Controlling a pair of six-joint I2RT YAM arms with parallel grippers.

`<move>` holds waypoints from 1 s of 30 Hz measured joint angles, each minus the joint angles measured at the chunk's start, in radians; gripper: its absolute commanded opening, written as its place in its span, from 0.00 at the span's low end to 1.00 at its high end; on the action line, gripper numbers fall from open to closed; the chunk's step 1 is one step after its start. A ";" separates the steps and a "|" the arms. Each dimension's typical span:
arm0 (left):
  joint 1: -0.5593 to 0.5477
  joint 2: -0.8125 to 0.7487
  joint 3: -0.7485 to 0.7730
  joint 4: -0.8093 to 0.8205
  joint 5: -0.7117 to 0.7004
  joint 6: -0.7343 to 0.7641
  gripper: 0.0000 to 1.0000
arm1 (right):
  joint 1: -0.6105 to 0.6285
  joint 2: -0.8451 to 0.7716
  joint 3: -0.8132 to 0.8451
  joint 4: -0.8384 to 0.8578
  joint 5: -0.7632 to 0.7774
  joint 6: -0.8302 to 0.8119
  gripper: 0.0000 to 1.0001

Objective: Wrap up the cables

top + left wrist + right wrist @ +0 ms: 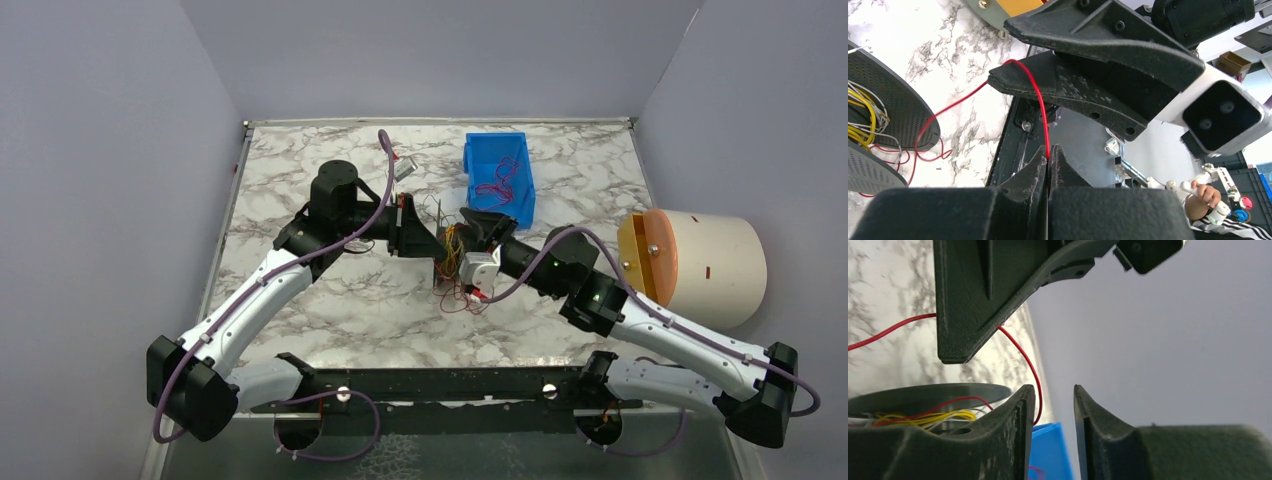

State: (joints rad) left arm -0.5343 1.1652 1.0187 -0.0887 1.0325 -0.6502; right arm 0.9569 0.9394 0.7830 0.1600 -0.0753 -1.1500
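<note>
A dark grey spool [898,112] wound with yellow cables [863,112] and red ones stands at the table's middle [448,262]. My left gripper [1048,155] is shut on one thin red cable [1035,90]. That cable arcs up over a finger of the right gripper and runs down to loose red loops [458,298] on the table. My right gripper [1054,392] is open, and the red cable [1035,385] hangs against the inner face of its left finger [1018,420], unpinched. In the top view the left gripper [437,252] and right gripper [466,220] meet at the spool.
A blue bin [497,180] with more red cables stands behind the grippers and shows in the right wrist view [1050,450]. A white cylinder with an orange lid [700,265] lies at the right edge. Grey walls enclose the marble table [330,310].
</note>
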 measured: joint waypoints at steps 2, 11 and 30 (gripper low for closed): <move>0.000 0.000 0.000 -0.002 0.003 0.006 0.00 | 0.000 -0.005 0.003 -0.014 0.011 0.092 0.43; 0.000 -0.023 0.000 0.014 0.020 0.001 0.00 | 0.002 -0.006 0.010 -0.049 0.085 0.572 0.55; 0.000 -0.054 0.017 0.087 0.053 -0.065 0.00 | 0.004 0.032 -0.208 0.195 0.156 1.215 0.61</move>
State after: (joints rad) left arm -0.5343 1.1110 1.0355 -0.0017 1.0851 -0.7151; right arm 0.9611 0.9718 0.5747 0.3553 0.0803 0.0654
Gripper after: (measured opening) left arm 0.014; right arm 0.626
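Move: The red cable's hanging stretch, draped over a right fingertip, is roughly 9 cm below the right hand, 1 cm back and 2 cm to its left; the left fingertips, pinching the cable, are some 6 cm back, 4 left and 2 below. The spool stands about 8 cm ahead, 1 left and 22 below; loose red loops lie 1 back, 1 right and 31 below. From the left hand the stretch is about 5 cm ahead, 2 right and 8 below. The red cable comes free of the right fingertip as the right hand opens wider and drops about 9 cm, also rolling some 70 degrees about its pointing direction (clockwise seen from behind), until the open fingers straddle the hanging cable. The left hand keeps its pinch and rises 3–4 cm, easing slightly back. ##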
